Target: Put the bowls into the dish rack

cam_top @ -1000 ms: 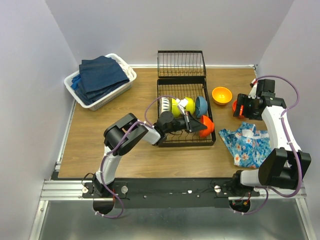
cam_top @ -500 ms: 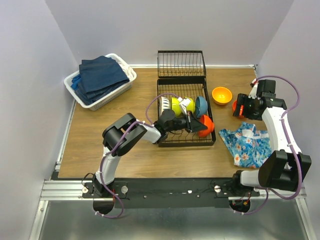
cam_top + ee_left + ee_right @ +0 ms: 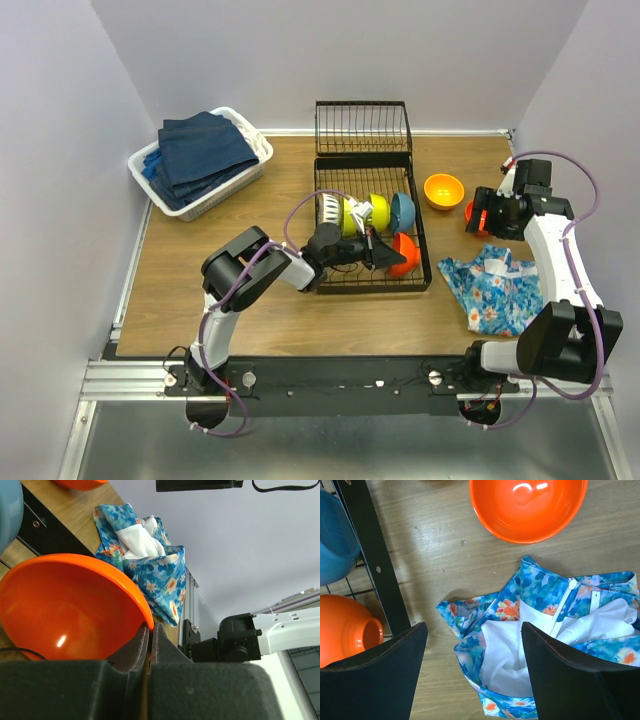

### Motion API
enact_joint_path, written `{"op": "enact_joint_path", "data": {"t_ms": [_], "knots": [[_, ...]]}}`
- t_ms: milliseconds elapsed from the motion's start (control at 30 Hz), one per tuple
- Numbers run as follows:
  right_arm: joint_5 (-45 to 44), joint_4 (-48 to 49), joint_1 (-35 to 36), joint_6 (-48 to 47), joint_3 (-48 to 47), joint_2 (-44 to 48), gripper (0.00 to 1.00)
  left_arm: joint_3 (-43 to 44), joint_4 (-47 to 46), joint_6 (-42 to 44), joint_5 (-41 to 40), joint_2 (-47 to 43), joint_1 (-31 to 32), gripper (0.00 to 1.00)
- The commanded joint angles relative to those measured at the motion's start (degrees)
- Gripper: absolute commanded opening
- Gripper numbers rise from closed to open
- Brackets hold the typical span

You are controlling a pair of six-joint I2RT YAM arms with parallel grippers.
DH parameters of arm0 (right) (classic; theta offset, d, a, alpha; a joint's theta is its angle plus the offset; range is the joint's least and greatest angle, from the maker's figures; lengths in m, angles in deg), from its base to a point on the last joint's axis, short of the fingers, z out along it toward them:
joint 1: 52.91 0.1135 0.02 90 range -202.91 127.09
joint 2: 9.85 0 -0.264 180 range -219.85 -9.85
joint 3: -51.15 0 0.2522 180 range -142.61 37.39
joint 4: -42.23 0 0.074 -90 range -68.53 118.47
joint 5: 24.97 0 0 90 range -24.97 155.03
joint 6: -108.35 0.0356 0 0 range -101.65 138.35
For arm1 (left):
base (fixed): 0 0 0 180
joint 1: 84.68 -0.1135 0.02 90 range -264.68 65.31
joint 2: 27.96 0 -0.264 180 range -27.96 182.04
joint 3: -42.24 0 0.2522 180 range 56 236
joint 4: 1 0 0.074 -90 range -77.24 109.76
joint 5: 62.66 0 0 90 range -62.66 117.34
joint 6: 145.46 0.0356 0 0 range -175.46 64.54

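Note:
The black wire dish rack (image 3: 327, 281) holds a white ribbed bowl (image 3: 329, 208), two lime-yellow bowls (image 3: 352, 213), and a blue bowl (image 3: 402, 208) standing on edge. My left gripper (image 3: 383, 252) is shut on the rim of a red-orange bowl (image 3: 402, 254) at the rack's front right; the left wrist view shows the pads (image 3: 131, 650) pinching the rim of that bowl (image 3: 70, 605). An orange-yellow bowl (image 3: 443, 189) sits on the table right of the rack. My right gripper (image 3: 484, 216) is open above a second red-orange bowl (image 3: 527, 507) and the cloth.
A floral blue cloth (image 3: 497, 288) lies crumpled at the front right, under my right gripper (image 3: 475, 675). A white basket of navy towels (image 3: 200, 160) stands at the back left. The rack's smaller hinged section (image 3: 362, 127) stands at the back.
My left gripper has drawn slightly left with the red-orange bowl, further inside the rack. The right arm has not moved.

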Motion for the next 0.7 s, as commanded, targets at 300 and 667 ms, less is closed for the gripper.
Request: {"op": "enact_joint_path", "data": {"t_ms": [300, 667], "knots": [[0.52, 1.61, -0.48, 0.00, -1.33, -1.12, 0.84, -1.01, 10.03, 8.56, -1.43, -3.97, -0.59, 0.41], [-2.20, 3.72, -1.36, 1.23, -9.32, -8.14, 0.84, 5.32, 24.98, 18.49, 13.05, -8.55, -3.76, 0.98]]}}
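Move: The left fingers still pinch the near rim of the orange bowl standing in the rack, its middle about 4 cm ahead, 2 cm to the right and 3 cm below. From that hand the blue bowl is some 14 cm ahead and 2 cm right, the lime bowl 13 cm ahead and 4 cm left, both about 4 cm lower. The open right hand has the red bowl roughly 12 cm ahead, 4 cm right and 11 cm down; the yellow bowl is 19 cm ahead and 5 cm left, equally low. Sinking about 2 cm with a roll of some 10 degrees that lifts its left side, the left hand opens its fingers to half and lets go of the orange bowl's rim, then starts rising again while easing left and slightly forward. Late on, the right hand, still wide open, sets off forward and a little right towards the red bowl. ##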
